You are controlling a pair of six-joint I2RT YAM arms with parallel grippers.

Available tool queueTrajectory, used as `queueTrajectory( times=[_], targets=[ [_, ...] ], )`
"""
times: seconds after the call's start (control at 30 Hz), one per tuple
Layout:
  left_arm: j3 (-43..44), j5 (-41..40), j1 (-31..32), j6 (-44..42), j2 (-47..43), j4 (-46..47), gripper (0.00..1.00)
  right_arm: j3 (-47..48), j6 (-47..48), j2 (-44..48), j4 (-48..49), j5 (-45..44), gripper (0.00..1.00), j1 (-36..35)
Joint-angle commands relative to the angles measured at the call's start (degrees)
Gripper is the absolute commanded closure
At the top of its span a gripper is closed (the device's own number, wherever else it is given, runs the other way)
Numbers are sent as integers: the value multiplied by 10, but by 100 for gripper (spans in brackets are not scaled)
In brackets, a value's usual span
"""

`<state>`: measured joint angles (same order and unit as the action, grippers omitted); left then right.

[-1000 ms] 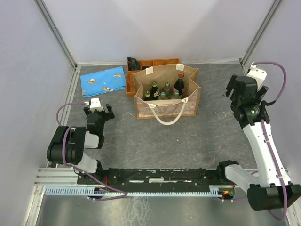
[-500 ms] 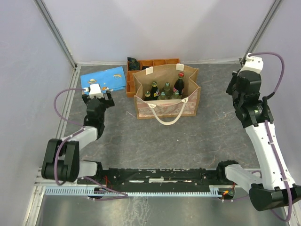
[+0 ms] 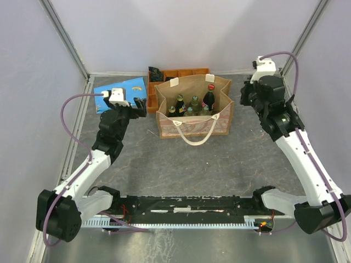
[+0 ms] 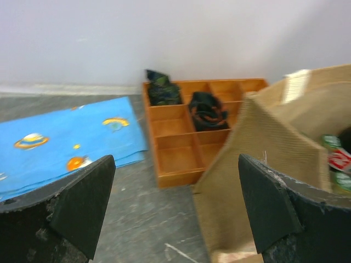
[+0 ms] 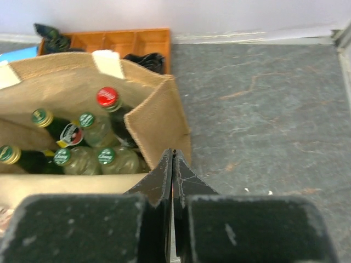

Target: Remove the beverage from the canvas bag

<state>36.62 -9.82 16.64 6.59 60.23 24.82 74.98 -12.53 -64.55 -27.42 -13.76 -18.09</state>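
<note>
The tan canvas bag [image 3: 192, 126] stands upright at the back middle of the table, its cream handle hanging down the front. Inside it stand several beverage bottles: green-capped ones [image 5: 106, 156] and a dark one with a red cap [image 5: 107, 96]. My right gripper [image 3: 247, 98] hovers just right of the bag's right end, above its rim. In the right wrist view its jaws [image 5: 173, 152] are pressed together with nothing between them. My left gripper [image 3: 133, 105] is left of the bag, open wide [image 4: 176, 160] and empty, with the bag's left wall [image 4: 258, 164] by its right finger.
An orange compartment tray [image 3: 189, 72] sits behind the bag, with dark items [image 4: 207, 111] in its left cells. A blue cloth with a planet print [image 3: 118, 94] lies at the back left. Enclosure walls and metal posts ring the table.
My right gripper has shut and swung left toward the bag's right end. My left arm has reached forward and right toward the bag's left side, still open.
</note>
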Motion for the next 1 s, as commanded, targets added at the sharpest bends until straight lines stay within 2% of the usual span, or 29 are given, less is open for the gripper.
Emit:
queueTrajectory(
  times=[0.0, 0.3, 0.6, 0.97],
  targets=[
    [41, 32, 45, 29, -38, -18, 1, 23, 8, -21, 38, 31, 100, -37],
    [80, 68, 111, 32, -57, -60, 1, 44, 19, -83, 52, 33, 100, -99],
    [94, 133, 129, 28, -47, -109, 1, 34, 7, -114, 62, 42, 100, -118],
    [97, 115, 149, 60, -31, -132, 1, 9, 14, -128, 66, 34, 100, -135]
  ],
)
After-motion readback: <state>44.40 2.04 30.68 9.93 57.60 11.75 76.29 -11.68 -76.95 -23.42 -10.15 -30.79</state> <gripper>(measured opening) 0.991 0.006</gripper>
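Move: The Coke bottle, at the right end of the canvas bag, stands some 10 cm ahead of the right hand, 12 cm to its left and 21 below; the nearest Chang bottle is about 5 cm nearer and 2 left of it, the upright Perrier 12 left. From the left hand the bag's middle lies 23 cm right, 6 ahead, 14 below, the Coke bottle 30 right, 8 ahead, and the wooden tray about 15 right, 16 ahead. Leftward and down, the right hand swings about 11 cm with its fingers kept shut, turning counter-clockwise and tipping slightly downward, to come over the near right part of the bag's mouth. The left hand swings in towards the bag, some 12 cm right and 6 back, turning clockwise about 25 degrees; it rises first, then sinks a little, fingers staying wide open. ##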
